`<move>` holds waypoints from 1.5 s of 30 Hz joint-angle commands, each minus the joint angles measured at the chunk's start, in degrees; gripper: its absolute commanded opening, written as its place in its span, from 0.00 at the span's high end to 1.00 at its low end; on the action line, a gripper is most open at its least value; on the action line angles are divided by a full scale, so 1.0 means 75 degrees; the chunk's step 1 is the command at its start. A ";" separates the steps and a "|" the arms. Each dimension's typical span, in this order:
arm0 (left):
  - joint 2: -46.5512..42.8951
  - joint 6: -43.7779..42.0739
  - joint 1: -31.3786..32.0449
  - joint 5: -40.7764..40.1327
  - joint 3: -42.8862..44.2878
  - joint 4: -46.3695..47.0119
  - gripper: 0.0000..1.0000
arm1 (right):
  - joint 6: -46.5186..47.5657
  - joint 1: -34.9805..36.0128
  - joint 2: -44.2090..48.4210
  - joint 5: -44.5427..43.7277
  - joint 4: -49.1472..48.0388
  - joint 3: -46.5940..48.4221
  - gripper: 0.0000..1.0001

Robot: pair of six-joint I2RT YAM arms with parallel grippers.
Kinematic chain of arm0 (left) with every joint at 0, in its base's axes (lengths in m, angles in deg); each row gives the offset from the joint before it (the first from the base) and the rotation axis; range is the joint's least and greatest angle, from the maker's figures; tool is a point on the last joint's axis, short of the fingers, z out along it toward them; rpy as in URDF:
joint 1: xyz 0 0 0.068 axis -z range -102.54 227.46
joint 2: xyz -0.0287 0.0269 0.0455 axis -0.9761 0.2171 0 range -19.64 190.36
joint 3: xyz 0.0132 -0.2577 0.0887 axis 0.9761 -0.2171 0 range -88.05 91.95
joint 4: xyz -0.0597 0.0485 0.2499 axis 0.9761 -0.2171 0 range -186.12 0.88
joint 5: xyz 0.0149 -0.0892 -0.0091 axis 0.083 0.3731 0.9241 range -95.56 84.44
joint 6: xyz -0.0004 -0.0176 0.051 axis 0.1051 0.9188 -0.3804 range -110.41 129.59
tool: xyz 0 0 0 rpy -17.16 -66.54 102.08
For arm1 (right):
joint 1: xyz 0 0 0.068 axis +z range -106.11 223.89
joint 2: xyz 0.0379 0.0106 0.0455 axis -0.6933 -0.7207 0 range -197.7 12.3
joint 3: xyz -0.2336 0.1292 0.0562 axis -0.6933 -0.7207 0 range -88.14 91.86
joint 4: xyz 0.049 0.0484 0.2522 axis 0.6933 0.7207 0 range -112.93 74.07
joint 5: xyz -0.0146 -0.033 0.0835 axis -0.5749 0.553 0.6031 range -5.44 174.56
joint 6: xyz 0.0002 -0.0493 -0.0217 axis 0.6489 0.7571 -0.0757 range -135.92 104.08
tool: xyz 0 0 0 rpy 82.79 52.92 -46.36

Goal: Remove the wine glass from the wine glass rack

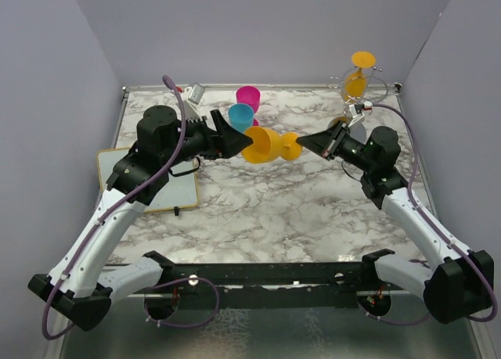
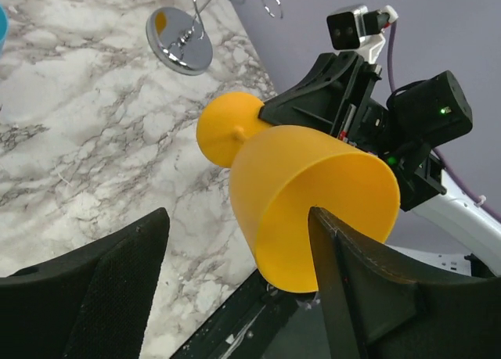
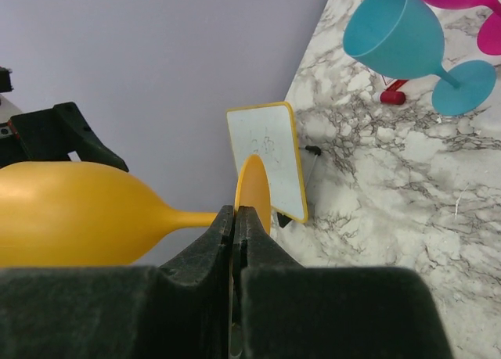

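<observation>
An orange wine glass point(image 1: 262, 144) hangs on its side in the air above the middle of the table, off the rack. My right gripper point(image 3: 237, 212) is shut on the rim of its round foot point(image 3: 254, 191); stem and bowl point(image 3: 70, 218) point left. My left gripper point(image 2: 235, 218) is open at the bowl's mouth point(image 2: 313, 195). One of its fingers point(image 2: 344, 273) reaches inside the bowl. The other stands apart outside the wall. The wine glass rack point(image 2: 178, 40) stands at the back right point(image 1: 379, 84). A second orange glass point(image 1: 356, 81) hangs upside down on it.
A pink glass point(image 1: 248, 95) and a blue glass point(image 1: 240, 115) stand behind the left gripper. A yellow-edged whiteboard point(image 1: 168, 183) lies at the left under the left arm. A red marker point(image 3: 391, 97) lies near the blue glass. Grey walls close three sides.
</observation>
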 commanded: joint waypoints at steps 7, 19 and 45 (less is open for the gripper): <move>0.0327 -0.0030 -0.0024 0.0107 0.0361 -0.0953 0.45 | 0.0197 -0.0017 -0.0128 0.0183 -0.0762 -0.0308 0.99; 0.1019 -0.0562 0.0108 -0.0392 0.0537 -0.1713 0.68 | 0.0707 0.0027 -0.0431 -0.0354 -0.0307 -0.0312 0.99; 0.1078 -0.0966 0.0327 -0.2239 0.0801 -0.2965 1.00 | 0.3483 0.0089 -0.0405 -0.0993 0.2202 0.0845 0.40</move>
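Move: The yellow wine glass hangs in the air between the hands, tilted with its mouth up toward the left hand. Its middle is about 7 cm right, 3 cm ahead and 6 cm below the left hand, whose open fingers straddle the near rim. The right hand still pinches its foot, the middle lying some 6 cm left, 2 cm back and 4 cm above. The blue glass stands roughly 23 cm ahead of the left hand, 3 cm left and 25 cm below; the pink glass is 7 cm beyond the blue one and 3 cm right of it. The left fingers close from wide open to pinch the near rim of the yellow glass as that hand sinks about 9 cm in all, easing slightly forward and rolling its left side up some 20 degrees. The right hand keeps its pinch on the foot while sinking about 6 cm, then opens more than halfway and lets go; the left hand, still gripping, drifts left a little. ##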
